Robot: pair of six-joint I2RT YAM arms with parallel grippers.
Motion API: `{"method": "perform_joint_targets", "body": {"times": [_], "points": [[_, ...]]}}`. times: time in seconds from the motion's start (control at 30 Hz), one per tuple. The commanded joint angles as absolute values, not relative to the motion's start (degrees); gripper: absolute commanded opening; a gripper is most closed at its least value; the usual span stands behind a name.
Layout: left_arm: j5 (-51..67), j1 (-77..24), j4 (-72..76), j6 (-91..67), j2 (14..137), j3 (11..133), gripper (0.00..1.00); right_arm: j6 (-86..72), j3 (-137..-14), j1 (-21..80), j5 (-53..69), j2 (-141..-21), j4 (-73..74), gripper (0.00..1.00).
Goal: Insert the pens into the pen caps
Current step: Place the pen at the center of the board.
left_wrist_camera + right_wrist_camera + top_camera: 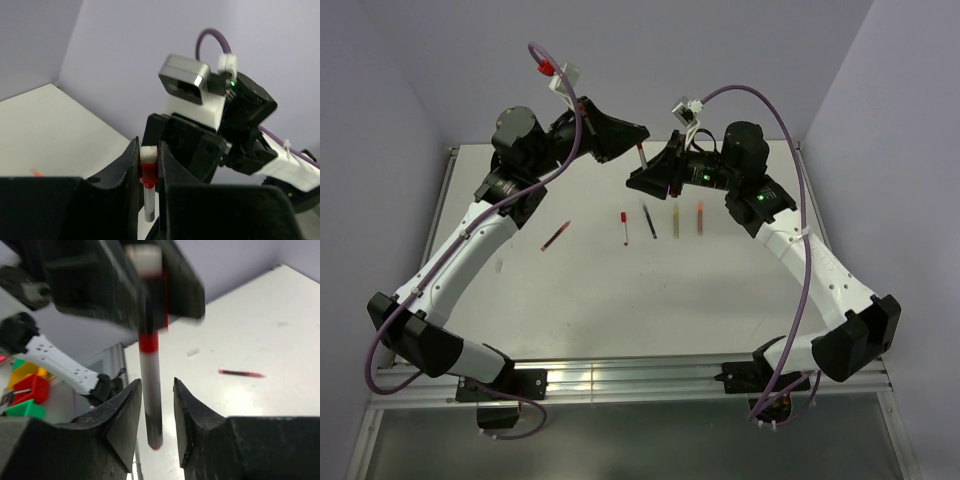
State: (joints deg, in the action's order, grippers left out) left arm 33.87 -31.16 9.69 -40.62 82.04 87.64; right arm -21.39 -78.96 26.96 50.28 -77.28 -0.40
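Observation:
My left gripper (149, 150) is shut on the red-and-white cap end (148, 175) of a pen, and its grey barrel (148, 202) hangs out below the jaws. In the right wrist view that pen (150, 380) points down between the jaws of my right gripper (156, 390), which is open with a gap on both sides of the barrel. From above, the left gripper (638, 140) and right gripper (645, 178) meet over the far middle of the table. A dark red pen (556, 235) lies to the left, and a short red-capped pen (624, 228), a dark pen (649, 221), an olive pen (675, 218) and an orange pen (700, 217) lie in a row.
A small pale cap (192, 352) lies on the white table (620, 310) beyond the dark red pen (240, 373). Purple cables (582, 125) loop over both arms. Coloured bins (27, 390) stand off the table's edge. Walls close in the back and sides.

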Motion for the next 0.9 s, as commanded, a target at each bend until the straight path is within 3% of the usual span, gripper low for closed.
{"method": "perform_joint_targets", "body": {"times": [0.0,0.23,0.57,0.87], "points": [[27.4,-30.2,3.3,-39.3,83.5,93.2,0.0,-16.2,-78.8,27.0,41.1,-73.1,6.8,0.42],[27.2,-24.3,-2.8,-42.7,87.6,95.9,0.0,-15.5,-72.8,27.0,32.2,-70.5,10.5,0.56],[16.5,-22.7,-28.7,-32.9,106.0,109.2,0.0,-16.0,-74.4,26.4,17.5,-72.4,16.0,0.61],[4.9,-22.8,-35.8,-33.2,120.2,112.1,0.0,-16.5,-74.4,24.9,10.1,-73.7,18.2,0.61]]}}
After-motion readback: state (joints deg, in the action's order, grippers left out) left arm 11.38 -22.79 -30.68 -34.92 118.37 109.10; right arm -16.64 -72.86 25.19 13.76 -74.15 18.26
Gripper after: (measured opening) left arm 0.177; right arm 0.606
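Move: The left hand holds the capped red pen upright. The free spot at the left end of the pen row lies about 14 cm ahead of that hand, 9 cm left and 47 cm below; the row's red pen is about 12 cm ahead and 4 cm left, the blue pen 13 cm ahead and 3 cm right. From the right hand, the spot is some 16 cm ahead, 10 cm left and 40 cm below. Keeping its grip on the pen's cap end, the left hand carries the pen towards the free spot beside the red pen, first mainly forward and then steeply down, about 30 cm down and 19 cm forward with a slight leftward shift, while the wrist swings some 60 degrees so the fingers come round from pointing right to forward, right and down, and the pen's lower end tilts back towards the base. The right hand, already opening around the lower barrel, spreads its fingers further and backs away to the right, down and forward by roughly 15 cm in all, turning nearly 40 degrees clockwise. ##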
